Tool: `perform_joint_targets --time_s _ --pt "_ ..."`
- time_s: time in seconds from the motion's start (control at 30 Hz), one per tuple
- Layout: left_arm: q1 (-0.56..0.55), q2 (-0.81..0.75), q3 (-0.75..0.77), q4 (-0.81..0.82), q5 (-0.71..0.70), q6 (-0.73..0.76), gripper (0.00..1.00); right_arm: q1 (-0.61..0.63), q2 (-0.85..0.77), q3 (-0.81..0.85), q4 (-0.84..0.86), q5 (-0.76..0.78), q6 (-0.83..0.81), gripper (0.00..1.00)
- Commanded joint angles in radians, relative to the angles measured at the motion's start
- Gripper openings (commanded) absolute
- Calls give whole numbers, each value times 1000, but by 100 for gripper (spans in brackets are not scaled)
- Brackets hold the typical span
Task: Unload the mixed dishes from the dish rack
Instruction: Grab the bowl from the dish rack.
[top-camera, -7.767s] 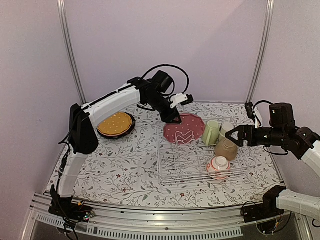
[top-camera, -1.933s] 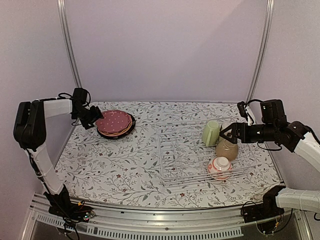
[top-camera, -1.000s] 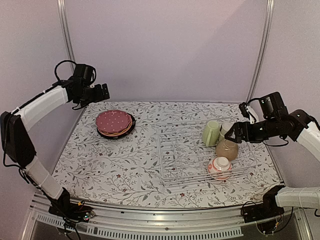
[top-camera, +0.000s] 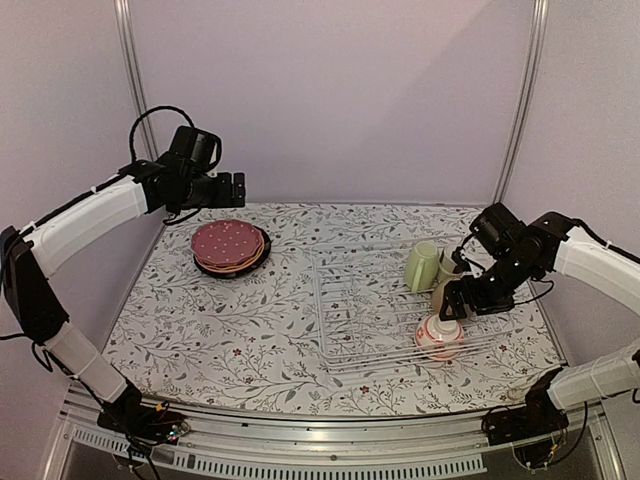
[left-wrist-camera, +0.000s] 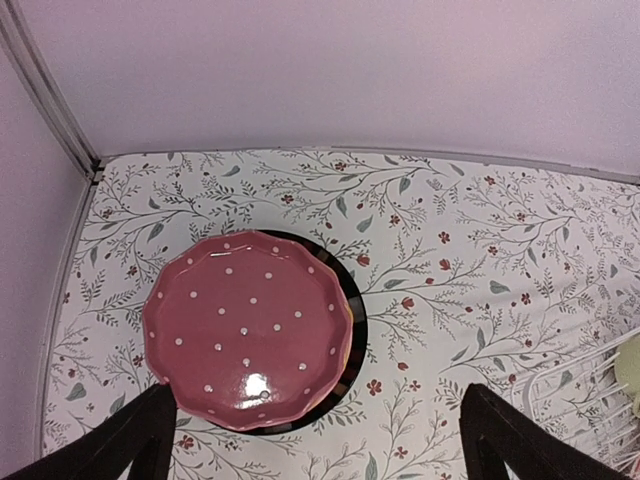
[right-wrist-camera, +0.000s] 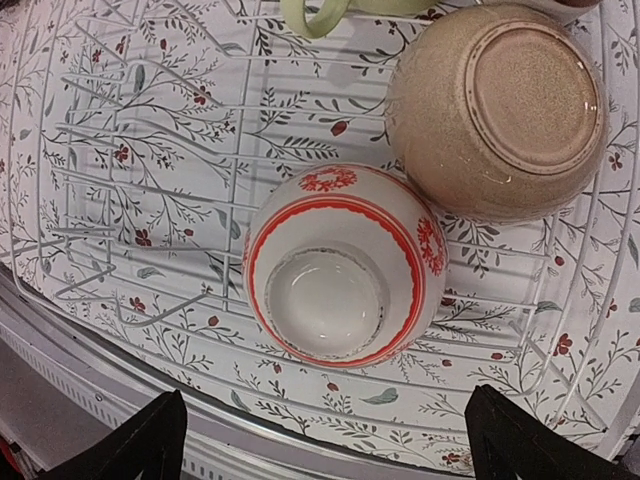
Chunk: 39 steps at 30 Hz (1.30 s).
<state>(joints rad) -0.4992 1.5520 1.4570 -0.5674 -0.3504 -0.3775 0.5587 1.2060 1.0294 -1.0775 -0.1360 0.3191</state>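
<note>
The white wire dish rack (top-camera: 365, 315) holds an upside-down white-and-red patterned bowl (top-camera: 437, 336) (right-wrist-camera: 345, 275), an upside-down tan bowl (right-wrist-camera: 495, 105) and a pale green cup (top-camera: 421, 266). My right gripper (top-camera: 460, 302) (right-wrist-camera: 335, 445) hovers open just above the patterned bowl, touching nothing, and hides most of the tan bowl in the top view. At back left the maroon dotted plate (top-camera: 228, 243) (left-wrist-camera: 245, 325) tops a stack on a dark-rimmed plate (left-wrist-camera: 355, 335). My left gripper (top-camera: 233, 188) (left-wrist-camera: 320, 450) hangs open and empty above that stack.
The rack's left half is bare wire with upright prongs (right-wrist-camera: 150, 200). A floral tablecloth (top-camera: 230, 320) covers the table. The metal front rail (top-camera: 320, 440) runs close below the rack, and the back wall stands just behind the plate stack.
My right arm has swung down and left, from beside the cups to over the patterned bowl. My left arm has moved right, toward the plate stack. No dish has moved.
</note>
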Motion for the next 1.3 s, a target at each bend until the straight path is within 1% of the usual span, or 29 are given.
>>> perform_joint_targets --time_s 0.0,0.67,0.7,1.03,1.2,1.27 --pt "-22 -22 19 -13 -25 20 99 33 48 14 -5 41 3 99" --pt "-30 -32 6 -3 -32 23 99 145 289 29 29 130 -6 99" --pt "-30 -32 6 -3 -32 24 100 149 306 31 31 161 -6 99" --pt "-32 -30 2 6 -33 26 100 162 415 34 62 179 -2 99" --pt "-32 -29 2 8 -30 26 99 164 443 35 66 189 -2 99" --pt "-32 -29 0 9 -30 27 100 165 426 36 70 179 -2 99"
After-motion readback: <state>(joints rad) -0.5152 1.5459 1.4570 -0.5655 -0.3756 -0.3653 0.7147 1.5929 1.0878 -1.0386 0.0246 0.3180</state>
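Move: The white bowl with the red pattern, upside down in the rack, lies below the right hand, some 9 cm down, 3 cm to the left and 1 cm ahead. About 10 cm ahead and 1 cm to the right sits the brown bowl; the green mug is some 18 cm ahead and 4 cm left, both equally low. From the left hand the white bowl is about 21 cm back, 45 cm right and 21 cm below. Open right fingers sink about 8 cm, easing slightly left, straightening some 20 degrees to straddle the white bowl. ##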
